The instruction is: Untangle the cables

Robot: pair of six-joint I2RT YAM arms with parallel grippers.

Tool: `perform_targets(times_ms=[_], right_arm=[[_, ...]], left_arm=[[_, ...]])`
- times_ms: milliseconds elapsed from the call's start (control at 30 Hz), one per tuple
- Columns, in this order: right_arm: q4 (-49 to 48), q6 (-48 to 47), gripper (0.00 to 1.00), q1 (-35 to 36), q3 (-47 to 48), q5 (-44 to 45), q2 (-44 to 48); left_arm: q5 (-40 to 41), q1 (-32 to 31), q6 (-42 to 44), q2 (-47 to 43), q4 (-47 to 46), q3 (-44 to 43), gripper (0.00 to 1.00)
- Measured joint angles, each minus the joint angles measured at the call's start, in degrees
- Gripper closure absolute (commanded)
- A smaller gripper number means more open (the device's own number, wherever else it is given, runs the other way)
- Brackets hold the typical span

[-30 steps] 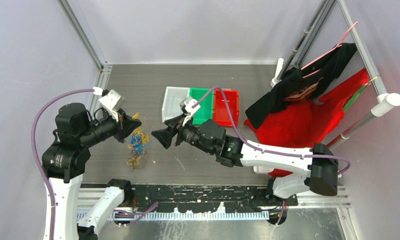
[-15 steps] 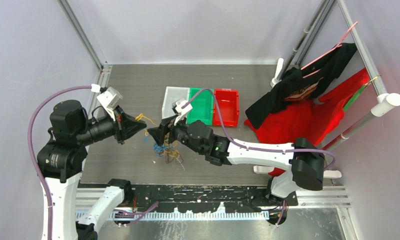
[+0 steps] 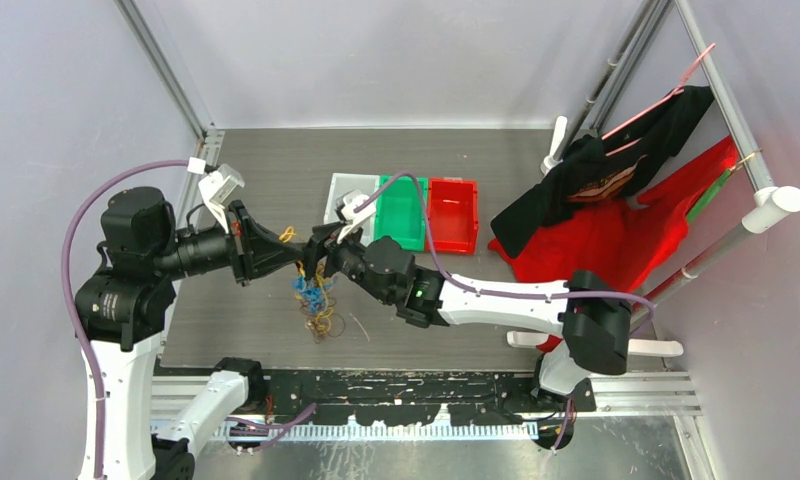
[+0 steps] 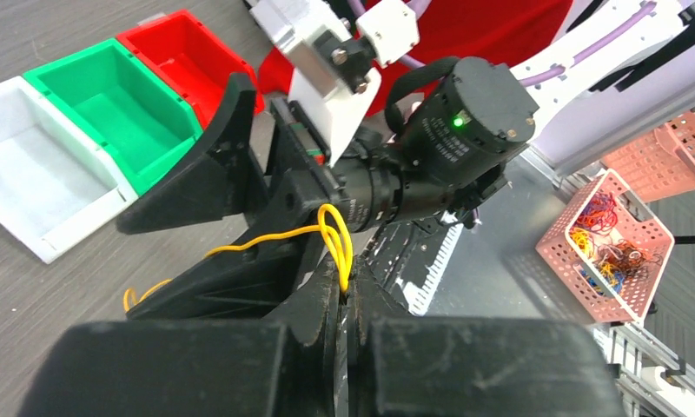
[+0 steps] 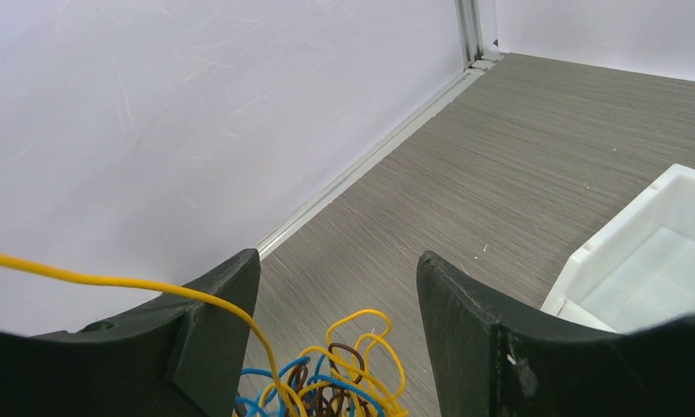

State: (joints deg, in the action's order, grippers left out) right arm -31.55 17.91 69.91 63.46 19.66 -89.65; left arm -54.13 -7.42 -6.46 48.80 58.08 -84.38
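The cables [image 3: 314, 296] are a tangle of yellow, blue and brown wires hanging under the two grippers, left of the table's middle. My left gripper [image 3: 297, 252] is shut on a yellow wire loop [image 4: 336, 236], pinched at the jaw tips [image 4: 345, 285]. My right gripper [image 3: 312, 263] faces it from the right and stands open. The top of the tangle [image 5: 348, 378] sits between its fingers [image 5: 214, 334] without being pinched. One yellow strand [image 5: 109, 281] runs across the left finger. I cannot tell whether the tangle's bottom rests on the table.
White [image 3: 347, 198], green [image 3: 402, 212] and red [image 3: 452, 214] bins stand in a row behind the right gripper. Red and black clothes [image 3: 606, 235] hang on a rack at the right. A pink basket [image 4: 616, 236] of more wires sits beyond the table's near edge.
The left gripper carried the tangle to the right. The right gripper moved left and now has its open fingers around the tangle's top.
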Motion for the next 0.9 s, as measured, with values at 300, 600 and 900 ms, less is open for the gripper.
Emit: perform_targets(times_ms=[300,600,900], right_arm=[[-4.7,2.5,0.28,0.0,-1.0,0.5,-6.3],[-11.8,5.5,0.28,0.0,-12.9,4.0,-6.4],[-14.3,5.9,0.27,0.0,-21.2,8.3,-6.5]], left_arm=[[-1.5,0.0,-2.7,2.8,-0.2,-6.1,1.0],[1.6,0.0,-2.6,4.2,-1.1,-13.1,1.0],[15.6,0.0,2.4,5.6,-5.6,-22.7,1.0]])
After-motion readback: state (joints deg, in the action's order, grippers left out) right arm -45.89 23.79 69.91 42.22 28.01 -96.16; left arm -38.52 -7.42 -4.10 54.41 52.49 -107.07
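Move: The left fingers already hold a yellow cable loop. Its tangle hangs about 18 cm below that hand and 3 cm farther forward, straight in line sideways. From the open right hand, the tangle's middle is some 9 cm down and 3 cm back, level sideways. The white bin lies about 17 cm ahead of the right hand, 5 cm to its right and 28 cm below, with the green bin 10 cm farther right. Keeping its pinch on the yellow loop, the left hand draws it up about 12 cm, away from the tangle, swinging a little forward and left late on while the fingers tip up some 25 degrees and turn counter-clockwise. The right hand, fingers still spread about the cables, drops some 16 cm, drifting briefly left and then back right. ##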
